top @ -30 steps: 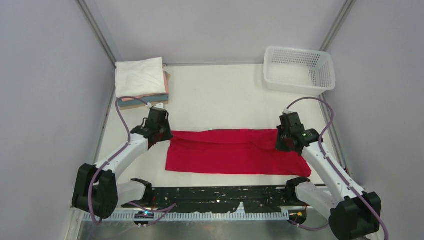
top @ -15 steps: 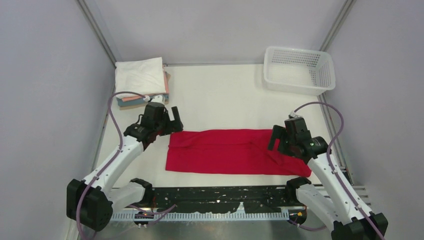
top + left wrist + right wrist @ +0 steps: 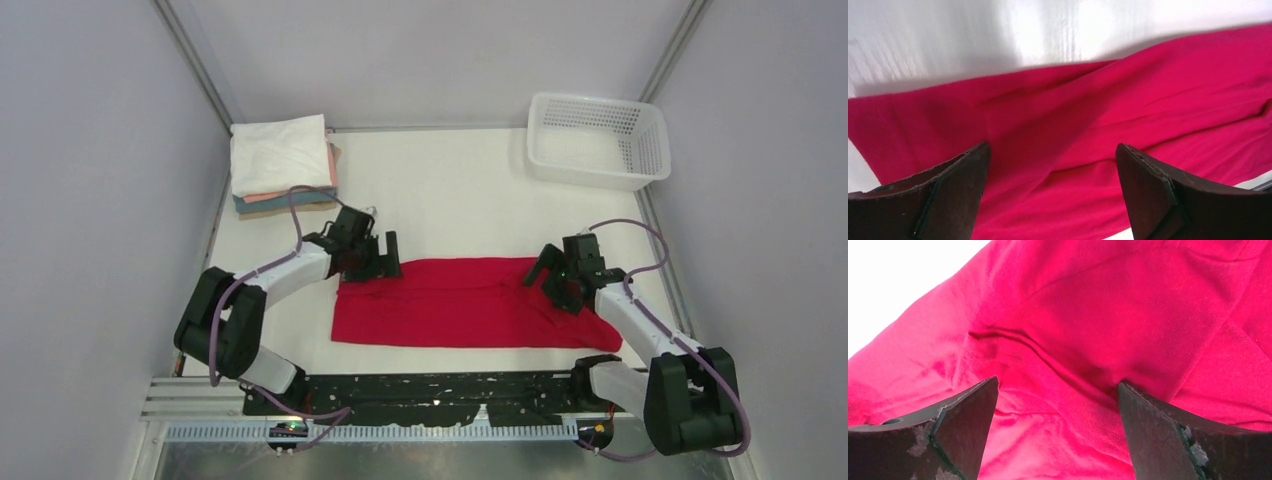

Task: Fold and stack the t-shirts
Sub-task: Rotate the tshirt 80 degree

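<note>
The bright red t-shirt (image 3: 460,315) lies flat on the white table (image 3: 450,190), folded into a long strip across the middle. My left gripper (image 3: 386,258) hovers open over the strip's far left corner. In the left wrist view the red cloth (image 3: 1098,115) fills the gap between the dark fingers (image 3: 948,190), which hold nothing. My right gripper (image 3: 543,268) hangs open over the strip's far right end. There the creased red cloth (image 3: 1108,305) lies under the right gripper (image 3: 1058,400). A stack of folded t-shirts (image 3: 282,158), white on top, sits at the back left.
A white mesh basket (image 3: 597,140) stands at the back right corner. Salmon and teal layers (image 3: 290,200) show under the white shirt. Grey walls close in both sides. A black rail (image 3: 430,385) runs along the near edge by the arm bases.
Both grippers have opened from shut and let go of the red shirt's ends. Each arm has swung inward over the strip; the shirt stays flat.
</note>
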Action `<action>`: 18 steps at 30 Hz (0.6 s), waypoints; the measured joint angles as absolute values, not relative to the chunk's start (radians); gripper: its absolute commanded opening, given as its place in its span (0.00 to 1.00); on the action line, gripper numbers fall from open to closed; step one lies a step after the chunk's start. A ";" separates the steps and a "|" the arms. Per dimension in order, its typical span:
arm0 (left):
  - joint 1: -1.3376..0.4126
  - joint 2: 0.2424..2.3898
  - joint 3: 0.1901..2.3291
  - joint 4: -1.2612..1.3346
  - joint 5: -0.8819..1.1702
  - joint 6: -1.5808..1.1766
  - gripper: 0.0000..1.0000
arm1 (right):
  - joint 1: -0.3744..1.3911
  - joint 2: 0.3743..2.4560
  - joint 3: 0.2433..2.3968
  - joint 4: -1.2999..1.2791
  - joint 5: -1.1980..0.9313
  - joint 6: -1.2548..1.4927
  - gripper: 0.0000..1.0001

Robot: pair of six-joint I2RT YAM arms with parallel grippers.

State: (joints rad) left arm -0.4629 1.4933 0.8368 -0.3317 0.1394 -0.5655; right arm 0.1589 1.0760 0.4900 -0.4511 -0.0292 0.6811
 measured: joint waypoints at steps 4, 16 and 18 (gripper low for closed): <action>-0.463 1.495 0.791 -0.323 0.131 -0.583 0.98 | 0.100 1.133 0.494 -0.373 -0.056 0.696 0.95; -0.463 1.104 0.428 -0.160 0.152 -0.753 0.97 | 0.235 1.597 0.833 -0.134 -0.063 0.689 0.95; -0.464 1.036 0.407 -0.220 0.146 -0.776 0.98 | 0.289 1.711 0.955 -0.132 -0.067 0.681 0.95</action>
State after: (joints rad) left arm -0.4637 1.0363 0.4068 -0.2203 0.1459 -0.7757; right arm 0.2886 1.7107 0.9550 -0.1318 -0.0666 0.6811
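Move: The red t-shirt lies spread beneath both hands as a long strip running left to right. Its middle is about 16 cm right and 8 cm back of the left hand, 3 cm below it, and about 15 cm left and 4 cm back of the right hand, 2 cm below it. The folded stack stands some 18 cm left and 19 cm ahead of the left hand; the white basket is about 29 cm ahead and 7 cm right of the right hand. The t-shirt is turned counter-clockwise under open fingers pressed down on it: the right hand drags its end forward about 16 cm, staying nearly level and swinging left late, towards the basket's near side. The left hand sinks slightly onto the other end, then drags it back some 7 cm and a little left, away from the stack, its wrist tilting slightly. ##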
